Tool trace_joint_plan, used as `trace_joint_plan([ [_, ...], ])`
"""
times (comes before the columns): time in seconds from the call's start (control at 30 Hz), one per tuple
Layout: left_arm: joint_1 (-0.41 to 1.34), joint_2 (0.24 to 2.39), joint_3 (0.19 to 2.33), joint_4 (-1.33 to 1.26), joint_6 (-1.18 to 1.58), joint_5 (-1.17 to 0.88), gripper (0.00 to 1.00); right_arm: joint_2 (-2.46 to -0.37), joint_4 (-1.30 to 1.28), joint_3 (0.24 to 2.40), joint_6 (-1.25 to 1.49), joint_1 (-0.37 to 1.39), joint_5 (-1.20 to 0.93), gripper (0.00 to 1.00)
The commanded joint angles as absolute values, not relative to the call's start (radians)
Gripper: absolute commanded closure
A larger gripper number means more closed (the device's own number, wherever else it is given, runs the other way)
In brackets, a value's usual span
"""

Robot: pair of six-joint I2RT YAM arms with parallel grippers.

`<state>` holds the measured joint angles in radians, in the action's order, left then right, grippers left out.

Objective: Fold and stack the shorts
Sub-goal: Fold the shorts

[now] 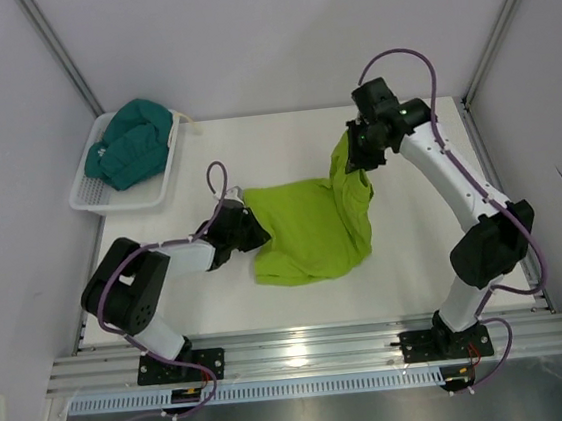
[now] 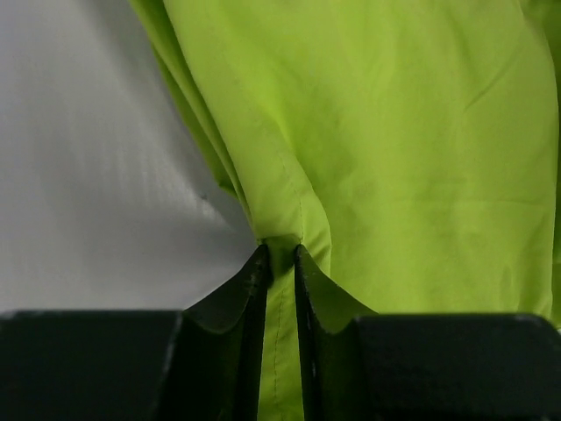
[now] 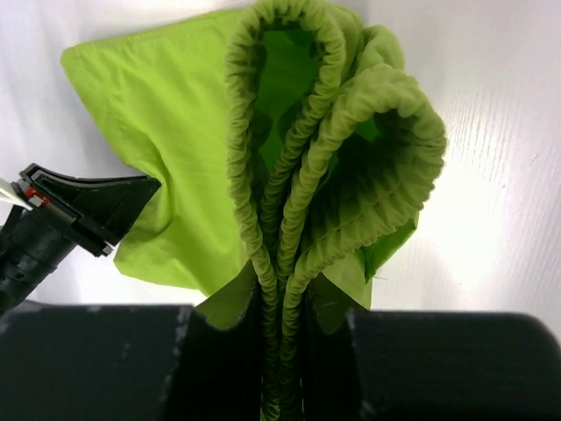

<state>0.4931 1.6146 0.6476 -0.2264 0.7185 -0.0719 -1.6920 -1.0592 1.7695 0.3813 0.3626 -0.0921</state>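
The lime green shorts [image 1: 313, 229] lie crumpled in the middle of the table. My left gripper [image 1: 253, 229] is low at their left edge, shut on a stitched hem [image 2: 280, 263] of the fabric. My right gripper [image 1: 356, 154] is raised at the shorts' far right corner, shut on the bunched elastic waistband [image 3: 285, 263], which hangs in ruffled loops below it. The dark teal shorts [image 1: 133, 143] sit heaped in the white basket [image 1: 93, 195] at the back left, with a cream drawstring showing.
The basket stands against the left wall at the table's far left corner. Metal frame posts rise at both back corners. The left arm's black gripper [image 3: 79, 210] shows at the left of the right wrist view.
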Motion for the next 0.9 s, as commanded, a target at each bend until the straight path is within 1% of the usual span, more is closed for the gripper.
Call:
trace_joint_plan([
  [0.0,0.525,1.602,0.621,-0.270,0.758,-0.020,0.80,-1.739,-1.156,1.882,0.436,0.478,0.104,1.00],
  [0.07,0.529,1.592,0.611,-0.268,0.758,-0.012,0.80,-1.784,-1.198,1.939,0.454,0.532,0.164,1.00],
  [0.2,0.528,1.580,0.591,-0.258,0.753,-0.005,0.81,-1.864,-1.250,2.028,0.517,0.693,0.302,1.00],
  [0.27,0.528,1.571,0.568,-0.264,0.753,-0.005,0.82,-1.926,-1.285,2.087,0.538,0.741,0.340,1.00],
  [0.33,0.528,1.562,0.554,-0.268,0.755,-0.005,0.85,-1.982,-1.290,2.111,0.569,0.801,0.376,1.00],
  [0.37,0.528,1.560,0.549,-0.268,0.755,-0.005,0.90,-1.997,-1.286,2.121,0.575,0.816,0.383,0.99],
  [0.4,0.528,1.554,0.540,-0.267,0.756,-0.005,0.91,-2.012,-1.270,2.125,0.592,0.843,0.391,0.99],
  [0.47,0.529,1.545,0.529,-0.265,0.759,-0.005,0.93,-2.054,-1.250,2.123,0.603,0.870,0.402,0.99],
  [0.5,0.528,1.539,0.525,-0.265,0.762,0.024,0.97,-2.066,-1.246,2.125,0.610,0.879,0.405,0.99],
  [0.57,0.528,1.516,0.509,-0.253,0.764,0.034,1.00,-2.091,-1.217,2.118,0.627,0.905,0.416,0.99],
  [0.73,0.520,1.460,0.492,-0.221,0.770,0.057,1.00,-2.146,-1.154,2.091,0.649,0.943,0.396,0.98],
  [0.87,0.506,1.447,0.482,-0.216,0.785,0.046,1.00,-2.181,-1.157,2.091,0.667,0.969,0.391,0.96],
])
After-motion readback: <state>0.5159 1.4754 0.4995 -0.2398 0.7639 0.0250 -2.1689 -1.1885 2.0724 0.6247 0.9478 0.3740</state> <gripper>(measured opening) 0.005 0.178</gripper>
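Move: The shorts' left end, where the waistband held by the right hand is being taken, lies about 22 cm to that hand's left, 7 cm back and 22 cm below. The left gripper is at that edge, some 22 cm left of the right hand, 9 cm back and 21 cm down. The shorts' near edge is about 20 cm back, 11 cm left and 22 cm below. For the left hand, the left end lies between its fingertips, its middle about 1 cm farther out and 1 cm lower. The waistband, still pinched in the right fingers, is carried left by about 17 cm over the flat part of the shorts towards the left gripper, first almost level, then sinking some 10 cm and drawing back 6 cm, the hand's left side rolling down by roughly 25 degrees. The left fingers shut on the shorts' left edge and pull it a few centimetres back and left along the table. ##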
